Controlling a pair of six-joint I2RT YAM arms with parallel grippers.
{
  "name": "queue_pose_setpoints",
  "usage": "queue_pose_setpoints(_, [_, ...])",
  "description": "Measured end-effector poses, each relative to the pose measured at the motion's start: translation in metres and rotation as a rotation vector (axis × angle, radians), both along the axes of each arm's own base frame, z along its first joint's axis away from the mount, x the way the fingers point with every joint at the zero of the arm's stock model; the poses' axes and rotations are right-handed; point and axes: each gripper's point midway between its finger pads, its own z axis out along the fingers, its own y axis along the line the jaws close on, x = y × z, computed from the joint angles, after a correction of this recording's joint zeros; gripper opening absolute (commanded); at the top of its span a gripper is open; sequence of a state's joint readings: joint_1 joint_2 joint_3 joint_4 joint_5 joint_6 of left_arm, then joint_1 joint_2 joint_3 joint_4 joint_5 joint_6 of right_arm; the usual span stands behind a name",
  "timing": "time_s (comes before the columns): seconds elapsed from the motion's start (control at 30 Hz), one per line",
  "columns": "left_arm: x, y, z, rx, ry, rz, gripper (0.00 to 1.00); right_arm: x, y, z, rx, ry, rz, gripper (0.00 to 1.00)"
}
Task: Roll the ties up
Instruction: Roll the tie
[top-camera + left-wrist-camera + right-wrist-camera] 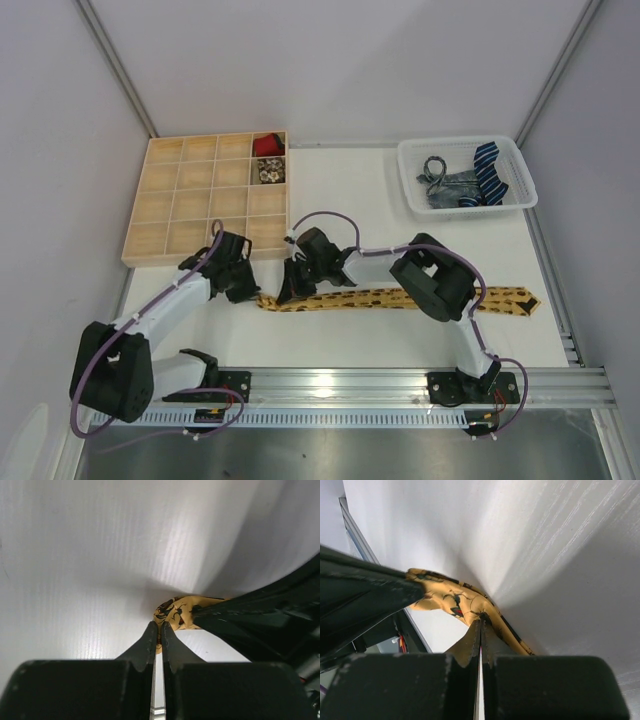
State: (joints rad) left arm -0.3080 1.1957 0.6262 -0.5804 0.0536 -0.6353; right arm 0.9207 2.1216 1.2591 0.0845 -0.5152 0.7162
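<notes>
A mustard-yellow tie (400,298) with dark spots lies flat across the near part of the white table, its wide pointed end at the right. My left gripper (259,294) is shut on its narrow left end; in the left wrist view the jaws (160,626) pinch the yellow fabric (176,611). Just to the right, my right gripper (287,292) is shut on the same end, and the cloth (445,597) bulges up above its closed jaws (481,623). The two grippers stand almost tip to tip. More ties, navy striped and grey, lie in a white basket (512,158).
A wooden compartment tray (190,200) stands at the back left, with a red roll (266,146) and a pale patterned roll (269,170) in two of its right-hand cells. Purple cables loop over both arms. A metal rail (400,385) runs along the near edge.
</notes>
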Motion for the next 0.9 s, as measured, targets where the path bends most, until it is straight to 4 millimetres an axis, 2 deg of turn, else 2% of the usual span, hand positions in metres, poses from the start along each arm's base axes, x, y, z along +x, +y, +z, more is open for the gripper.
queue_pose_setpoints(0.2, [0.008,-0.024,0.031,-0.053,-0.086,-0.060,0.00,0.003,0.004,0.001,0.013,-0.016,-0.032,0.00])
queue_pose_setpoints(0.47, [-0.005,-0.054,0.031,-0.085,-0.061,-0.106,0.01,0.003,0.005,0.002,0.020,0.003,-0.048,0.00])
queue_pose_setpoints(0.7, [-0.007,-0.063,0.035,-0.084,-0.066,-0.076,0.00,-0.002,-0.010,0.005,-0.036,0.045,-0.074,0.00])
queue_pose_setpoints(0.9, [-0.006,-0.057,0.037,-0.065,-0.074,-0.024,0.00,-0.003,-0.026,0.006,-0.088,0.074,-0.104,0.00])
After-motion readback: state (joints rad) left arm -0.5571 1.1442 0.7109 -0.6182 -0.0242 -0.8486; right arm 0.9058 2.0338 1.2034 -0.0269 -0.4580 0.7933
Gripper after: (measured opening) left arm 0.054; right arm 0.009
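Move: The left fingers still hold the tie's end; the tie fold at the right fingertips lies about 6 cm to their right, some 2 cm nearer the base and 2 cm lower. The middle of the wooden organizer is roughly 24 cm ahead and 12 cm left of the left hand. For the right hand, the gripped tie end is 6 cm left and 2 cm ahead, and the far end of the flat tie some 63 cm to the right, about level in depth. Up and then rightward, the left hand lifts the tie's end about 3 cm and carries it some 6 cm towards the right fingertips, keeping its grip and tilting only slightly. The right hand, shut on the tie, first stays nearly still, then draws about 2.5 cm to the right, keeping its hold. ##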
